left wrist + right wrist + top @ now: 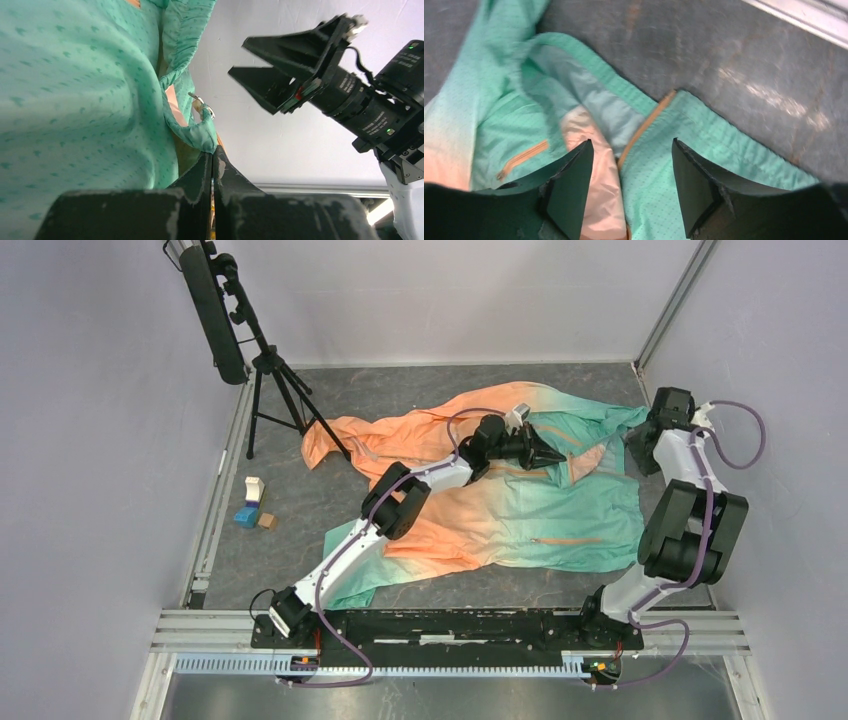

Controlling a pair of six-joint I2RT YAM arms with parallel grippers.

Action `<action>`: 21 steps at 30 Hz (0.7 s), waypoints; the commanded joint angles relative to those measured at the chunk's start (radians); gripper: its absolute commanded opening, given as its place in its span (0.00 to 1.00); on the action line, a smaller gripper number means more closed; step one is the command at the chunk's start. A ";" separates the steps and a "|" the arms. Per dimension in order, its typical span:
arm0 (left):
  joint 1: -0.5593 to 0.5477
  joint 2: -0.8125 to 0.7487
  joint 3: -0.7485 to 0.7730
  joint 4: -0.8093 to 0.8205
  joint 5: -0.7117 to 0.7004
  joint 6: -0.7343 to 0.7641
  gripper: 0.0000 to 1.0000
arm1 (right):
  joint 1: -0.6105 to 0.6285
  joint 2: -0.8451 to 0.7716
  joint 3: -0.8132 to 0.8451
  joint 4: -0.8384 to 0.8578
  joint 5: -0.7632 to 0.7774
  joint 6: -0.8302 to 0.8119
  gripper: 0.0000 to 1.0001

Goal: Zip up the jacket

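Observation:
The jacket [520, 505] lies spread on the grey table, orange on the left fading to mint green on the right. My left gripper [552, 454] is over its upper middle. In the left wrist view it [214, 154] is shut on a mint green edge of the jacket [75, 90], with a small metal zipper pull [202, 105] just above the pinch. My right gripper [640, 448] hangs open over the jacket's right end. In the right wrist view it [630, 146] is open above green fabric [664, 170] and an orange zip tape [646, 125]. It also shows open in the left wrist view [270, 62].
A black tripod [275, 390] with a long black bar stands at the back left. Small blocks [254, 506] lie on the table at the left. A metal rail [450, 625] runs along the near edge. Walls close in left, back and right.

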 commanded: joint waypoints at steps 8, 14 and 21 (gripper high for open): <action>-0.004 0.029 0.090 0.040 -0.008 -0.046 0.02 | -0.005 0.102 -0.047 -0.101 0.099 0.268 0.59; -0.006 0.021 0.087 0.015 -0.001 -0.020 0.02 | -0.006 0.182 -0.048 -0.062 0.074 0.277 0.56; -0.006 -0.008 0.081 -0.035 0.003 0.035 0.02 | -0.005 0.125 -0.077 0.017 0.038 0.168 0.16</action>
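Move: Below the right hand lies the teal bottom hem of the near front panel, about 9 cm down, 4 cm back and 1 cm left. The orange zip end is at that panel's corner, roughly 9 cm below and 1 cm back of the hand. The peach lining patch is about 12 cm left, level fore-and-aft and 8 cm lower. From the left hand, that hem is some 17 cm right, 4 cm back and 7 cm below. Dropping about 9 cm while drawing back some 4 cm, the open right hand comes down onto the teal hem beside the orange zip end. Its fingers tip steeper and turn clockwise, roughly 15 degrees, then mostly close, pinching up a fold of the hem. The left hand stays put, keeping its pinch on the raised teal edge by the zip pull. ##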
